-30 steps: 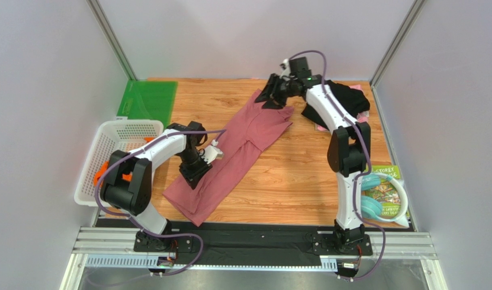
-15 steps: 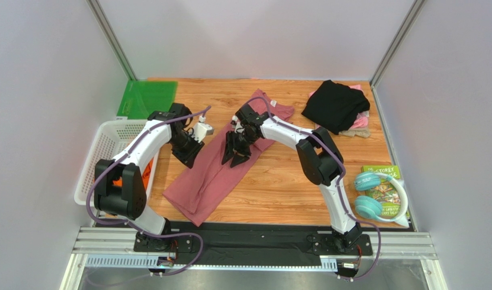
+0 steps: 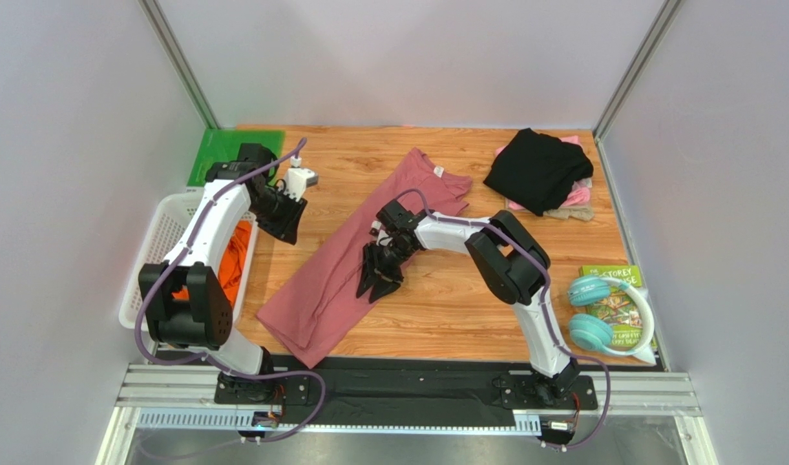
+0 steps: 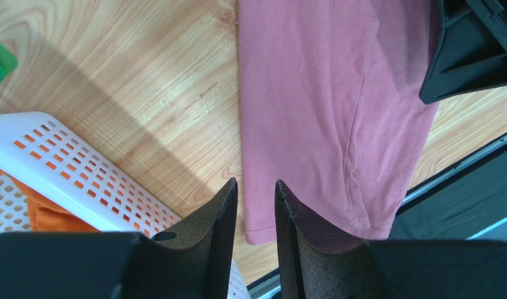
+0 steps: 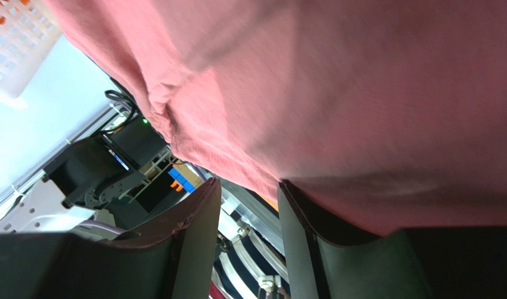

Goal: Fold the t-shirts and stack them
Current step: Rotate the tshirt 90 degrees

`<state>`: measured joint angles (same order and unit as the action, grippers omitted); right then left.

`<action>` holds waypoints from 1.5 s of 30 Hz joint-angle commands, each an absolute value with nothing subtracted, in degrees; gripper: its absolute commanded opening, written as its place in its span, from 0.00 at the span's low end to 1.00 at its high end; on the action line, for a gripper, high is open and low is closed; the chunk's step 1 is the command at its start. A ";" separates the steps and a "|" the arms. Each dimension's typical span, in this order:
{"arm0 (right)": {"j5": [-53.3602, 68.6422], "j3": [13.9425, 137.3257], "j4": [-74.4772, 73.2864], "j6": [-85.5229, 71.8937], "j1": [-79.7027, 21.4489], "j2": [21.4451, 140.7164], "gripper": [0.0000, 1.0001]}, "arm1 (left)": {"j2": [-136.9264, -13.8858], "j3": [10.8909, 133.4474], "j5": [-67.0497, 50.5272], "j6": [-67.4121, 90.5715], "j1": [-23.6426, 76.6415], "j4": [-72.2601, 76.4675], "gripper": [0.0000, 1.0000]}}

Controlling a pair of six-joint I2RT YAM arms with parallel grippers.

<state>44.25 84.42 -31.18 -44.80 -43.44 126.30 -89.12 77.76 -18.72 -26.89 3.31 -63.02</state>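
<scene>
A dusty-rose t-shirt [image 3: 369,247], folded into a long strip, lies diagonally across the wooden table, collar end at the far side. My right gripper [image 3: 372,286] is at the strip's right edge near its middle. Its jaws stand apart with nothing between them [image 5: 249,184], and one finger [image 5: 337,249] is against the cloth [image 5: 337,99]. My left gripper [image 3: 286,232] hovers left of the shirt beside the basket, open and empty [image 4: 256,182], with bare wood below it. A black t-shirt [image 3: 539,170] lies on a pale pink one [image 3: 575,196] at the back right. An orange one [image 3: 235,254] is in the basket.
A white mesh basket [image 3: 165,242] stands at the left table edge, its rim [image 4: 81,174] close under my left gripper. A green mat [image 3: 218,150] lies at the back left. Teal headphones [image 3: 592,310] rest on a book [image 3: 621,286] at the right.
The right gripper swept from the collar end down to the strip's middle. The left gripper left the shirt's left edge and moved back toward the basket. The shirt lies much as before.
</scene>
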 commanded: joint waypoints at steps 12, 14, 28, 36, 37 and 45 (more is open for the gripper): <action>33.05 75.13 -42.96 -36.66 -25.06 114.52 0.45 | -88.07 81.65 -23.29 -27.60 2.72 -66.53 0.35; 30.08 77.60 -48.30 -33.94 -24.35 115.05 0.44 | -88.33 82.09 -23.64 -27.68 2.72 -67.14 0.35; 35.23 126.10 -55.47 -41.72 -16.35 137.06 0.45 | -88.77 82.09 -25.93 -27.60 2.81 -67.94 0.36; 41.57 125.27 -39.82 -51.85 -17.57 145.38 0.45 | -89.03 82.18 -25.23 -28.39 2.81 -68.55 0.36; 41.49 124.55 -39.29 -52.03 -17.84 145.37 0.45 | -89.12 82.18 -25.31 -28.39 2.81 -68.55 0.36; 39.72 117.51 -38.41 -53.08 -19.51 145.53 0.45 | -89.83 82.35 -26.37 -28.21 2.81 -68.47 0.36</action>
<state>41.12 119.39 -38.85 -51.48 -18.09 145.27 -90.02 80.23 -24.23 -27.18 2.98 -68.16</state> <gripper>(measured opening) 0.450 0.357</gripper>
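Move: The right hand's fingertips are already down on the pink t-shirt, which lies slantwise. Its middle is about 12 cm ahead and 1 cm left of them, its collar end about 37 cm ahead and 18 cm right, its hem end 13 cm back and 18 cm left, all roughly 1 cm below. The black stack stands some 35 cm ahead and 43 cm right. From the left hand, the t-shirt's middle lies about 17 cm right, 3 cm ahead and 12 cm below. Sweeping to its right about 15 cm and curving forward 7 cm, the right hand keeps its half-open fingertips on the t-shirt and drags the cloth. It then lifts about 13 cm, reaches another 22 cm forward over the shirt and comes down on the part near the collar, where it slides a few centimetres left and slightly back, having turned clockwise some 30 degrees overall. ##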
